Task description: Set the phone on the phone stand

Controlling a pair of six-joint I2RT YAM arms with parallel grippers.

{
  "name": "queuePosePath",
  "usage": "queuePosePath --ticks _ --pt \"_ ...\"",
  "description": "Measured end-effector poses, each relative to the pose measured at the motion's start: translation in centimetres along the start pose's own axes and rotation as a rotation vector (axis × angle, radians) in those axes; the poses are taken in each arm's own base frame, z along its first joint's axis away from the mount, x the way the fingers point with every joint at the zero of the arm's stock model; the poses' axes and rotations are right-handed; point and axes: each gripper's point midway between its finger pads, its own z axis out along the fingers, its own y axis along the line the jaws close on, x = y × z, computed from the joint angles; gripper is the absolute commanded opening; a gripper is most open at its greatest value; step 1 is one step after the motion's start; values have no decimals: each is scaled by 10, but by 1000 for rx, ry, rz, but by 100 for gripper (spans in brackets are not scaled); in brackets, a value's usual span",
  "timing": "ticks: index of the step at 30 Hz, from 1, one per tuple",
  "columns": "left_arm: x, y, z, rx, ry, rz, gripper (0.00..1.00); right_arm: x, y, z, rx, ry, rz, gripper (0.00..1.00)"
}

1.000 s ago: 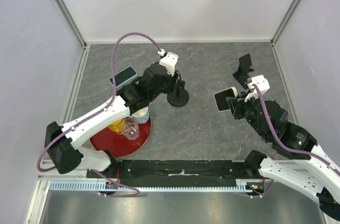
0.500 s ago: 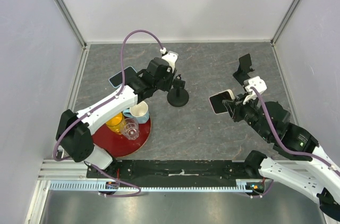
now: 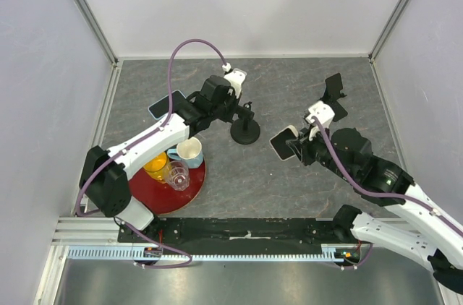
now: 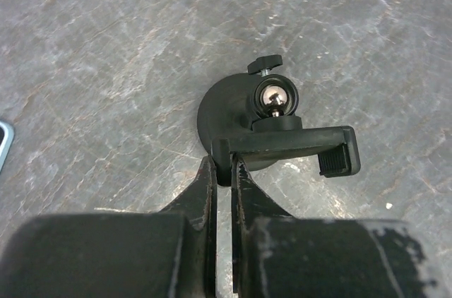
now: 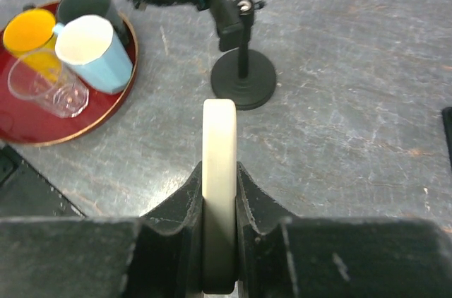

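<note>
The black phone stand [image 3: 246, 131] rests on its round base mid-table, its clamp bar [image 4: 282, 144] up on a ball joint. My left gripper [image 4: 221, 167] is shut on the left end of that clamp bar, which sits pinched between the fingertips; in the top view this gripper [image 3: 235, 111] is just left of the stand. The phone [image 5: 219, 164], cream-edged with a dark screen, stands on edge in my right gripper [image 5: 219, 174], which is shut on it. The held phone [image 3: 284, 143] hangs to the right of the stand, apart from it. From the right wrist, the stand [image 5: 244, 79] lies straight ahead.
A red tray [image 3: 155, 195] at the left front holds a white-and-blue mug [image 3: 189, 150], an orange cup [image 3: 156, 165] and a clear glass [image 3: 177, 173]. A blue phone [image 3: 166, 105] lies at the far left. A second black stand [image 3: 333, 95] stands at the far right.
My left gripper has closed onto the stand's clamp bar. The right arm has carried the phone leftward, closer to the stand.
</note>
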Motion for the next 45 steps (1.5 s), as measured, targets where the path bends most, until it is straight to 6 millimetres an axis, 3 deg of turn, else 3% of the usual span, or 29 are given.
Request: queuePosePath --ticks 13,18,22,31,45 --pt "14 -45 -18 317 6 148 2 29 41 27 -226 140 -119 0" --pt "24 -68 -29 469 28 194 2 31 68 30 -416 109 -234 0" --pt "30 -76 -37 524 39 211 2 32 89 49 -530 113 -307 0" --pt "39 -87 -58 606 50 235 2 46 111 98 -658 164 -459 0" --pt "38 -90 -65 670 29 274 2 40 115 100 -838 174 -445 0"
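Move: The right hand holds the phone by one edge; the phone stand's clamp lies about 20 cm ahead of that hand, 15 cm to its left and some 10 cm lower, and the blue mug about 8 cm ahead, 36 cm left, 18 cm below. The left hand already grips the clamp's left end; from it the held phone is roughly 16 cm back, 16 cm right and 7 cm up, and the blue mug about 10 cm back, 16 cm left, 8 cm below. Backward by about 11 cm and a little right, the left hand slides the stand along the table towards the phone, keeping its grip and turning the clamp some 40 degrees clockwise. Meanwhile the right hand, still pinching the phone, swings left about 15 cm and sinks 6 cm, turning counter-clockwise to bring the phone in beside the clamp's front; both ease off late, barely shifting while still turning. ##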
